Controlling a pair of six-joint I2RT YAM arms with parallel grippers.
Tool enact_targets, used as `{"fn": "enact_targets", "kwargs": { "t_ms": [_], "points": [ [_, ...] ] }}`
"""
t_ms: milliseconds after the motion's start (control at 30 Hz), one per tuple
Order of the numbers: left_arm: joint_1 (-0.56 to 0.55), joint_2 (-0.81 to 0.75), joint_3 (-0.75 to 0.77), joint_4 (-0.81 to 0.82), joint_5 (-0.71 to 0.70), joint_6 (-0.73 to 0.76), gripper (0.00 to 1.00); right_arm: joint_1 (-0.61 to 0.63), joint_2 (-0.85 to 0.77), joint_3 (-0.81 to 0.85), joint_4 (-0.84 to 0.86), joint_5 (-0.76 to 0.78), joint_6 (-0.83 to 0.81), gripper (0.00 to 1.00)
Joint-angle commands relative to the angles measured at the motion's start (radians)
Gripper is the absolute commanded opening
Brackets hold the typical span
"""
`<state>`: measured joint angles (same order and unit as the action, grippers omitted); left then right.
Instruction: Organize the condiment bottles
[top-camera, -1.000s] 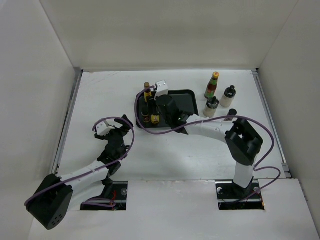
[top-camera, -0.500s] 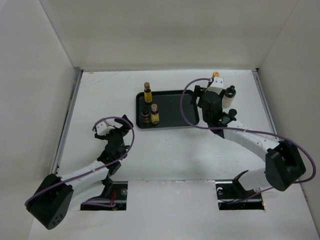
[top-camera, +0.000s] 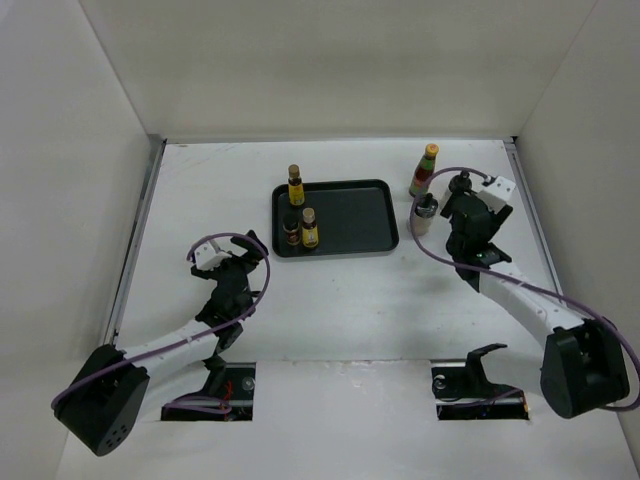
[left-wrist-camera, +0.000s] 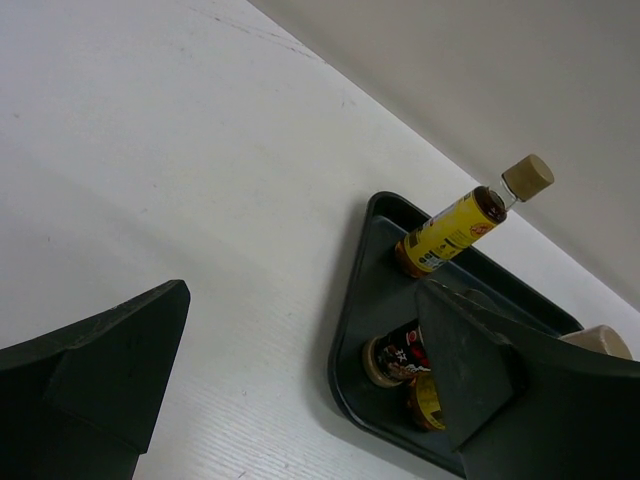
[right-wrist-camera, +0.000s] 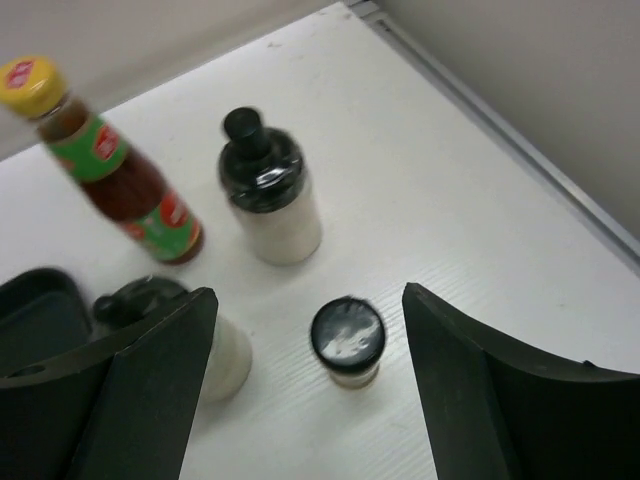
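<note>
Three condiment bottles stand at the left end of the black tray (top-camera: 350, 215): a tall yellow-labelled one (top-camera: 295, 185), a short dark jar (top-camera: 290, 228) and a yellow-labelled one (top-camera: 309, 228). To the tray's right stand a red-necked bottle (top-camera: 424, 170) and a pale shaker (top-camera: 425, 212). My right gripper (top-camera: 468, 222) hangs open over this group. Its wrist view shows a small black-lidded jar (right-wrist-camera: 347, 340) between the open fingers of the right gripper (right-wrist-camera: 308, 300), untouched, with the white black-capped bottle (right-wrist-camera: 268, 190) and the red-necked bottle (right-wrist-camera: 110, 170) behind. My left gripper (top-camera: 228, 262) is open and empty.
The left wrist view looks past the open left gripper (left-wrist-camera: 300, 290) to the tray's corner (left-wrist-camera: 360, 300) and its three bottles. The pale shaker (right-wrist-camera: 225, 360) stands close by the right gripper's left finger. A raised rail (right-wrist-camera: 500, 130) runs along the table's right edge.
My right arm has swung from the tray's left end across to the bottles right of the tray, empty, and now hovers over the small jar. The left arm has not moved.
</note>
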<state>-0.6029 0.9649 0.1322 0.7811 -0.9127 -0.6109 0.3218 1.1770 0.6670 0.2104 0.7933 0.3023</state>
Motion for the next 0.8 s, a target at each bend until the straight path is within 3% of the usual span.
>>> {"fn": "enact_targets", "kwargs": {
  "t_ms": [0,100,400,533,633,767],
  "points": [
    [-0.002,-0.02,0.007,0.047,0.005,-0.012,1.0,-0.063,0.036,0.002,0.008,-0.017,0.049,0.82],
    [-0.007,-0.003,0.012,0.047,0.006,-0.012,1.0,-0.115,0.111,0.029,-0.002,-0.106,0.06,0.77],
    [-0.011,-0.012,0.01,0.049,0.006,-0.012,1.0,-0.172,0.196,0.048,0.001,-0.213,0.12,0.76],
    [-0.01,-0.009,0.009,0.049,0.006,-0.013,1.0,-0.189,0.234,0.068,0.023,-0.23,0.123,0.67],
    [-0.011,0.002,0.014,0.049,0.006,-0.013,1.0,-0.197,0.246,0.072,0.017,-0.252,0.136,0.54],
    [-0.011,-0.002,0.01,0.049,0.006,-0.013,1.0,-0.185,0.173,0.025,-0.018,-0.217,0.147,0.44]
  ]
}}
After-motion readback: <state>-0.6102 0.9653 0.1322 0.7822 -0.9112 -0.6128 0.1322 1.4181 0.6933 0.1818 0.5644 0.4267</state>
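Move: The small black-capped spice bottle stands roughly 2 cm ahead of the right hand, 3 cm to its right and 12 cm below. Beyond the spice bottle, one white bottle is about 10 cm farther out and 1 cm left; the other is 9 cm left of the spice bottle and 4 cm farther out. The red sauce bottle is 15 cm farther out and 10 cm left of the spice bottle. From the left hand, the spice bottle is some 9 cm ahead and 58 cm right. The spice bottle's black cap ends up between the right fingertips: the hand slides about 3 cm right, then sinks steeply onto the bottle, about 8.5 cm down in all, easing slightly forward. The wrist tips some 10 degrees nose-down and rolls a little, and the open fingers narrow late to pinch the bottle at its cap. ##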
